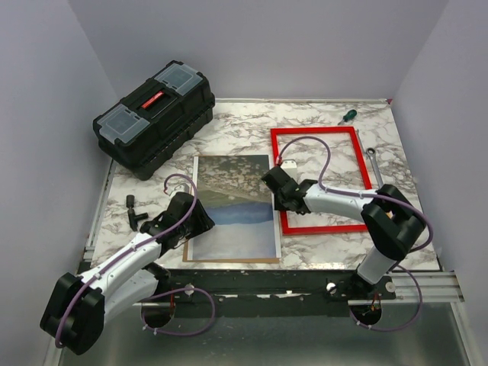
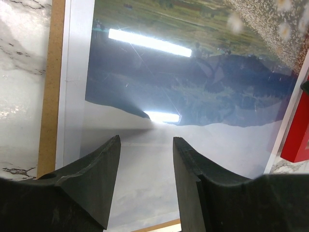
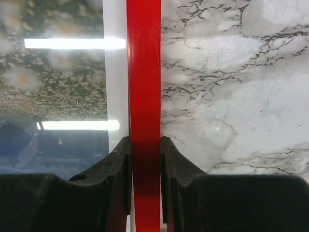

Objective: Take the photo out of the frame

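The photo [image 1: 232, 202], a landscape print with a white border, lies flat on the brown backing board [image 1: 229, 261] at the middle of the table. To its right the red frame [image 1: 364, 164] lies on the marble, apart from the photo. My right gripper [image 1: 274, 181] is shut on the frame's left bar [image 3: 144, 72], one finger on each side of it [image 3: 145, 145]. My left gripper [image 1: 204, 221] hovers over the photo's left part, open. Only the glossy photo [image 2: 193, 96] shows between its fingers [image 2: 146, 142]. The backing board's edge [image 2: 46, 96] shows beside the print.
A black toolbox [image 1: 152, 114] stands at the back left. A green-handled screwdriver [image 1: 348, 116] and a wrench [image 1: 374, 156] lie beyond and right of the frame. Small black parts [image 1: 136, 210] lie left of the photo. The marble table [image 3: 231, 72] ends at a metal rail in front.
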Controlling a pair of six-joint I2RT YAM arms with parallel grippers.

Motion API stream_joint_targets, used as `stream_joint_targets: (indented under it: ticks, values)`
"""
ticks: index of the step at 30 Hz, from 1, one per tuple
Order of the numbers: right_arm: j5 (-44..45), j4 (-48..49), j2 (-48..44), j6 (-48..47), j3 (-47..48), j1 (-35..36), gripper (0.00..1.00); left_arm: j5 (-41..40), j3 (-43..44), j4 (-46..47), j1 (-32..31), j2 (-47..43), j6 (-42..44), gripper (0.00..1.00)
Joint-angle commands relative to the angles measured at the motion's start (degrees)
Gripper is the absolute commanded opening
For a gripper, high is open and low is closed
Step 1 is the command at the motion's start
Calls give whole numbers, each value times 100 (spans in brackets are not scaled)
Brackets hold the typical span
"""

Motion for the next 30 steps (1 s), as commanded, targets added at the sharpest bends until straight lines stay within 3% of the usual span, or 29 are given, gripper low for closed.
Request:
stream_joint_targets:
  ticks: [1, 13, 17, 20, 21, 25, 28, 30]
  values:
    - [412, 93, 154, -61, 40, -122, 1, -211, 77, -251, 16, -2, 102, 50]
    - [581, -17, 330, -391, 256, -294, 1, -208, 123, -305, 16, -11, 165, 52]
    - [379, -6, 193, -539, 246, -294, 5, -218, 188, -353, 16, -20, 198, 53]
    - [106, -210, 61, -533, 403, -288, 23, -178, 293, -427, 16, -40, 238, 54]
    - [-63, -316, -38, -457, 458, -275, 33, -150, 347, -486, 12, -65, 291, 55]
    - [-553, -771, -713, -119, 499, -108, 59, 230, 585, -592, 16, -352, 637, 66]
    - [-1019, -1041, -1513, 213, 220, -20, 71, 1062, 737, -470, 16, -770, 1080, 74]
    - [-1623, -902, -2070, 489, -273, -20, 73, 1666, 803, -296, 6, -929, 1382, 74]
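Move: Between the right fingers, the red frame's left rail is already pinched; the frame's middle lies some 9 cm ahead, 11 cm to the right and just below the hand. The photo panel's middle is about level ahead and 12 cm to the left, with the long wrench some 11 cm ahead and 27 cm right. From the left hand, poised close above the photo, its middle is about 6 cm ahead and 5 cm right. Sliding the pinched red rail slowly along the table, the right hand goes forward about 2 cm and some 1 cm right, away from the photo's middle. Its fingers then open wide and it lifts off fast, about 6 cm, drawing back and slightly left. The left hand stays low over the photo until late, then rises about 4 cm as its fingers open wider. ##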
